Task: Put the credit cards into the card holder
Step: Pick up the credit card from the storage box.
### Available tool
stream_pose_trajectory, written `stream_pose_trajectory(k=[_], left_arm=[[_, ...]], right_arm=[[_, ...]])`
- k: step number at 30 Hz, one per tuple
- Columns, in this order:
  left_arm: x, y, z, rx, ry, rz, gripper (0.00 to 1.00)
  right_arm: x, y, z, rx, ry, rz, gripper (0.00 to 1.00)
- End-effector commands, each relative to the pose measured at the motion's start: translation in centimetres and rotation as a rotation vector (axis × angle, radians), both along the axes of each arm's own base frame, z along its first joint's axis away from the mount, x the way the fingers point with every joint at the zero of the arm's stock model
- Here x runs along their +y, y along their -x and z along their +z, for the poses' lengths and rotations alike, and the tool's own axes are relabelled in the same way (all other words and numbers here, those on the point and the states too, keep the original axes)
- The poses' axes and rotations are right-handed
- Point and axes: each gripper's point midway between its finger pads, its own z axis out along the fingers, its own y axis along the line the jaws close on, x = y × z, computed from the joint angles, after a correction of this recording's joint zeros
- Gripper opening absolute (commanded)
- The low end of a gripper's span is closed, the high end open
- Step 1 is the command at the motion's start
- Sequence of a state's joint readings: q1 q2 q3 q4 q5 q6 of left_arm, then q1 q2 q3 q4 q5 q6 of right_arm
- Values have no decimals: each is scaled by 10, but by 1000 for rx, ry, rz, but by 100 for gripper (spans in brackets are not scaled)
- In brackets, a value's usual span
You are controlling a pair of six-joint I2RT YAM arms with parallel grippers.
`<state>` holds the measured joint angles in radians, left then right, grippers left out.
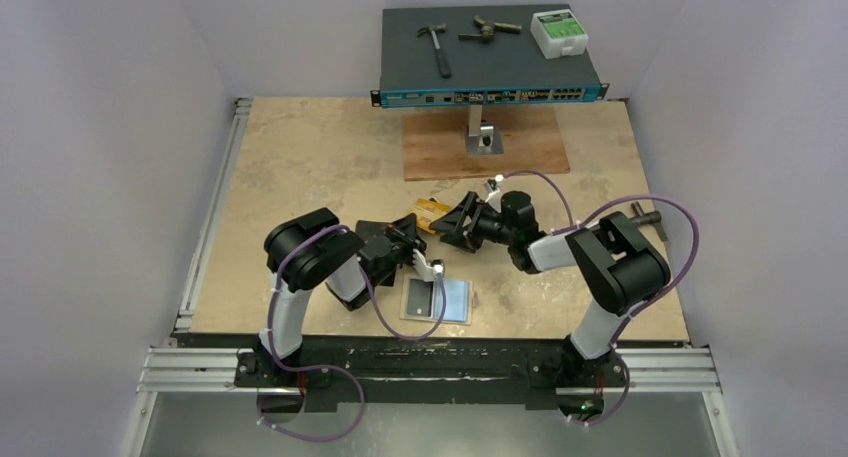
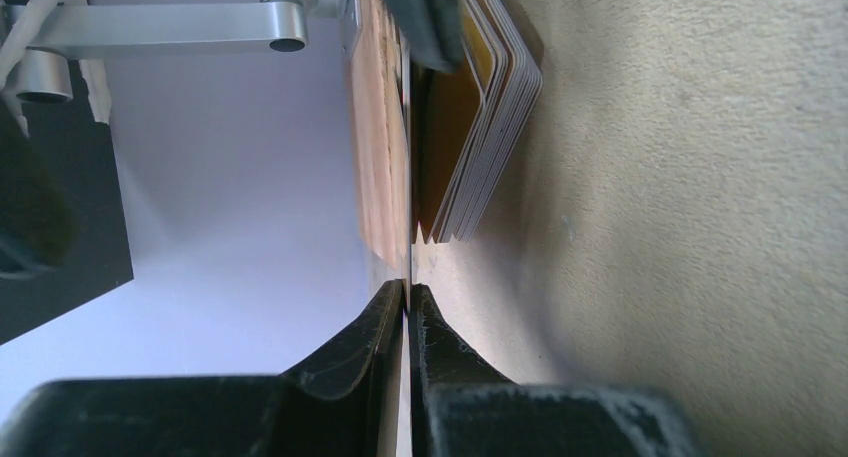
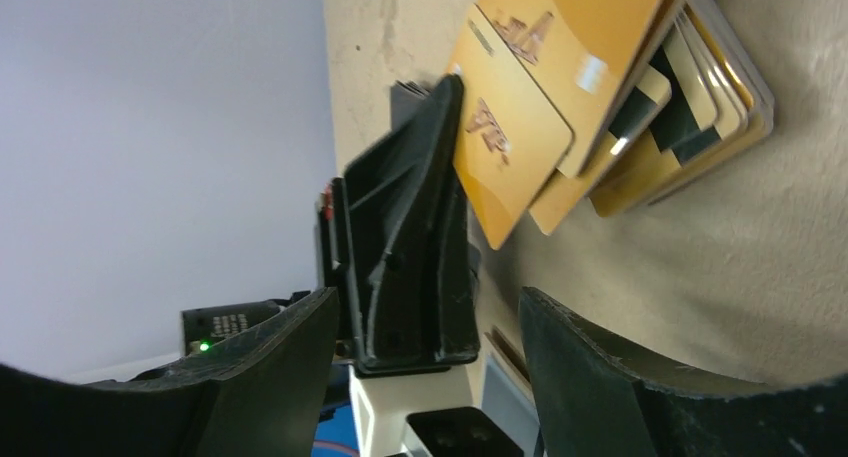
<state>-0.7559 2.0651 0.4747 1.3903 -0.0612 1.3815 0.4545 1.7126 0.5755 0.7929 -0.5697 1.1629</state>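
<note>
A fanned stack of orange-gold and silvery credit cards [image 1: 430,213] [image 2: 480,127] [image 3: 660,97] lies on the tan table. My left gripper [image 1: 412,231] [image 2: 410,292] is shut on one orange-gold card [image 3: 510,157], seen edge-on in the left wrist view [image 2: 385,127], at the stack's near side. My right gripper [image 1: 452,227] [image 3: 428,297] is open and faces the left gripper from the right, with nothing held between its fingers. The card holder [image 1: 437,302] lies open on the table nearer the arms, showing grey and light-blue pockets.
A wooden board [image 1: 487,147] with a metal stand carries a network switch [image 1: 490,52] at the back, with a hammer [image 1: 436,47], another tool and a white box on it. A dark object [image 1: 645,217] lies at the right table edge.
</note>
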Motion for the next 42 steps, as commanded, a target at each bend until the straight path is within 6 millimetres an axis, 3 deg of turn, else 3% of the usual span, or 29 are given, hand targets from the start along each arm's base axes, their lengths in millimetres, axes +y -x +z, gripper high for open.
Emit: stream_pose_trajectory(k=[1,7,15,24,32,33,35,37,39,42], left_arm=[[-1,1,3,-21,8,-4,4],[-1,1,5,-25,8,-5,4],[-1,2,4,-25,0,-11,3],[-1,3,3,-22,-1,-12,3],[-1,3,2,-22,-5,-12,4],[-1,2,2,-24,-6,-10,4],[-1,1,2,-26,-7,-3,8],[1,0,1,-22,-3,5,17],[2,-1,1,-21,0,17,39],[6,1,3,-18,4,23,57]], right_arm=[[11,3,-7,13,8,1,65],[26,-11,-11,15,17,-32,61],[29,-33,-10,14,-8,-145,45],[20,-35,-14,42,-3,-212,29],[21,-29,-20,68,0,-212,0],[21,-28,-20,69,-1,-212,0],[19,-26,-20,70,-3,-215,0],[18,-24,-18,67,-11,-216,0],[18,-23,-15,62,-15,-215,0],[17,-20,-13,54,-15,-206,0]])
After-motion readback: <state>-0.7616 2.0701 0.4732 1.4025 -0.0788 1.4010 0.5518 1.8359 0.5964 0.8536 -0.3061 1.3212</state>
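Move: The gold credit card, already pinched flat by the left fingers, has its middle about 3 cm ahead of the right hand, 2 cm to its left and 4 cm below; from the left hand it is some 3 cm ahead and 2 cm right, about level. The gold card stack lies roughly 4 cm ahead of the right hand and 7 cm down. The card holder is some 14 cm back, the black cards about 13 cm left, level fore and aft; both are about 8 cm below. The gold card is passed from the left hand to the right: the right gripper sinks about 3 cm and goes left past the card's near side with a small dip back, then pushes forward some 3.5 cm, turning about 10 degrees clockwise, and shuts fully to pinch the card. The left hand stays in place, keeps its pinch until the right has closed, then opens to about half. ##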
